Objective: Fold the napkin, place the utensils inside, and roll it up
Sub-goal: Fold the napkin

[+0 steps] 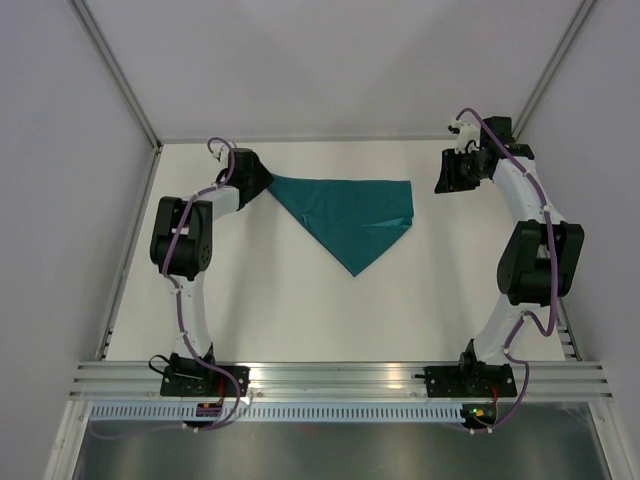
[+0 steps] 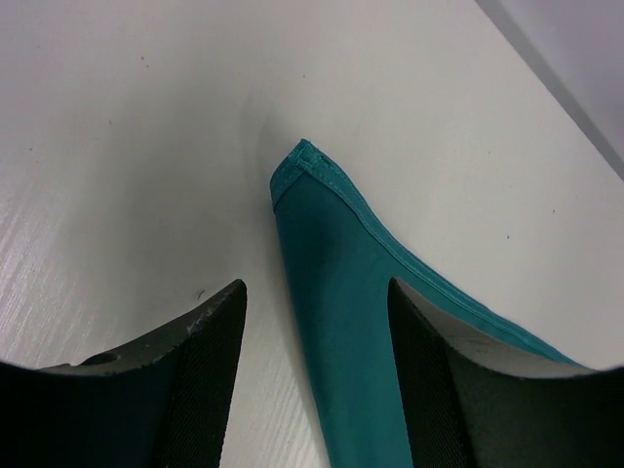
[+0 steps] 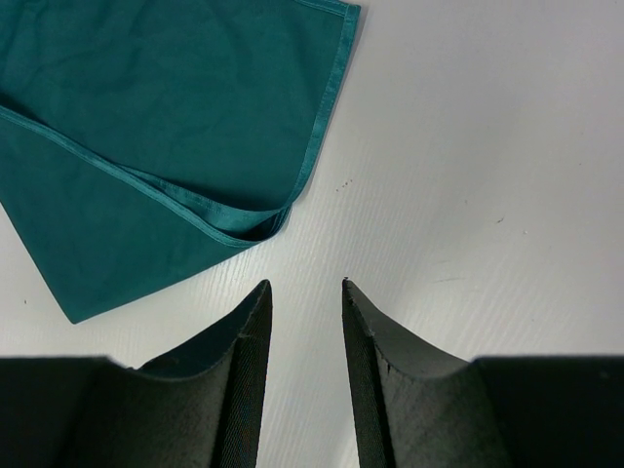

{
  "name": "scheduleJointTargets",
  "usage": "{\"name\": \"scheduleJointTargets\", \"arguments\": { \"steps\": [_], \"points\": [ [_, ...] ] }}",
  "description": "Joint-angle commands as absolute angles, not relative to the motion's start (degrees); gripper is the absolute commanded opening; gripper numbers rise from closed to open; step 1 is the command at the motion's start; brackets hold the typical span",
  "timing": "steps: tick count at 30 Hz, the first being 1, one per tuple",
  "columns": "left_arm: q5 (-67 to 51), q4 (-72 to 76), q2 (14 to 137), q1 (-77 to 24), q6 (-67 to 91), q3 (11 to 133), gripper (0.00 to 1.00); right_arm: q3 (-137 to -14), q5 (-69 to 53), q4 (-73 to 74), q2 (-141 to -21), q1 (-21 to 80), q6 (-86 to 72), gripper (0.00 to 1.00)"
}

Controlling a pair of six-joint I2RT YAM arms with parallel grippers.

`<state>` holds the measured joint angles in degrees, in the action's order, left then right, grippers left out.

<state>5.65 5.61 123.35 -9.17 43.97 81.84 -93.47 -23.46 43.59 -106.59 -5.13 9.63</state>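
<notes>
The teal napkin [image 1: 350,215] lies on the white table folded into a triangle, its long edge toward the back and its point toward the front. My left gripper [image 1: 262,180] sits at its left corner. In the left wrist view that corner of the napkin [image 2: 331,253] runs flat between the spread fingers of the left gripper [image 2: 317,283], which is open. My right gripper [image 1: 447,183] hovers just right of the right corner. In the right wrist view the napkin's [image 3: 166,107] two layers show beyond the open right gripper [image 3: 305,283], with bare table between its fingers. The utensils are out of view.
The white table [image 1: 300,300] is walled by pale panels on the left, back and right. An aluminium rail [image 1: 340,378] carrying both arm bases runs along the near edge.
</notes>
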Motion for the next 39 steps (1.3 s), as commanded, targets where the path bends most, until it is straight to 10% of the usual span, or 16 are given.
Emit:
{"name": "scheduleJointTargets", "arguments": {
  "steps": [1, 21, 27, 39],
  "points": [
    [5.7, 4.5, 124.6, -8.3, 48.8, 84.4, 0.64, -95.4, -23.6, 43.8, -106.2, -5.0, 10.7, 0.41],
    [4.9, 0.8, 131.2, -7.5, 50.5, 92.2, 0.39, -95.0, -23.3, 43.5, -106.5, -5.0, 11.4, 0.40],
    [3.2, 1.8, 131.3, -7.5, 49.8, 92.6, 0.15, -94.6, -23.2, 43.3, -106.2, -5.0, 11.6, 0.40],
    [-7.4, 27.1, 122.5, -7.5, 44.2, 77.3, 0.03, -93.3, -23.5, 43.0, -105.6, -5.0, 11.6, 0.40]
  ]
}}
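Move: About 3 cm ahead of the left hand, 1 cm to its left and 2 cm below lies the napkin's far left corner. The napkin's far right corner is about 41 cm to this hand's right and level with it; the napkin's near point is some 27 cm back and 26 cm right. From the idle right hand, the far left corner lies roughly 50 cm left, 5 cm ahead and 12 cm lower. Easing the half-open left fingers forward over the napkin's far left corner, the hand goes about 3 cm out and sinks 2 cm, slightly leftward at first, while the fingers close fully and pinch the cloth just inside the tip. Then, keeping the pinch, it starts to draw the corner back and to the right, some 2 cm. ##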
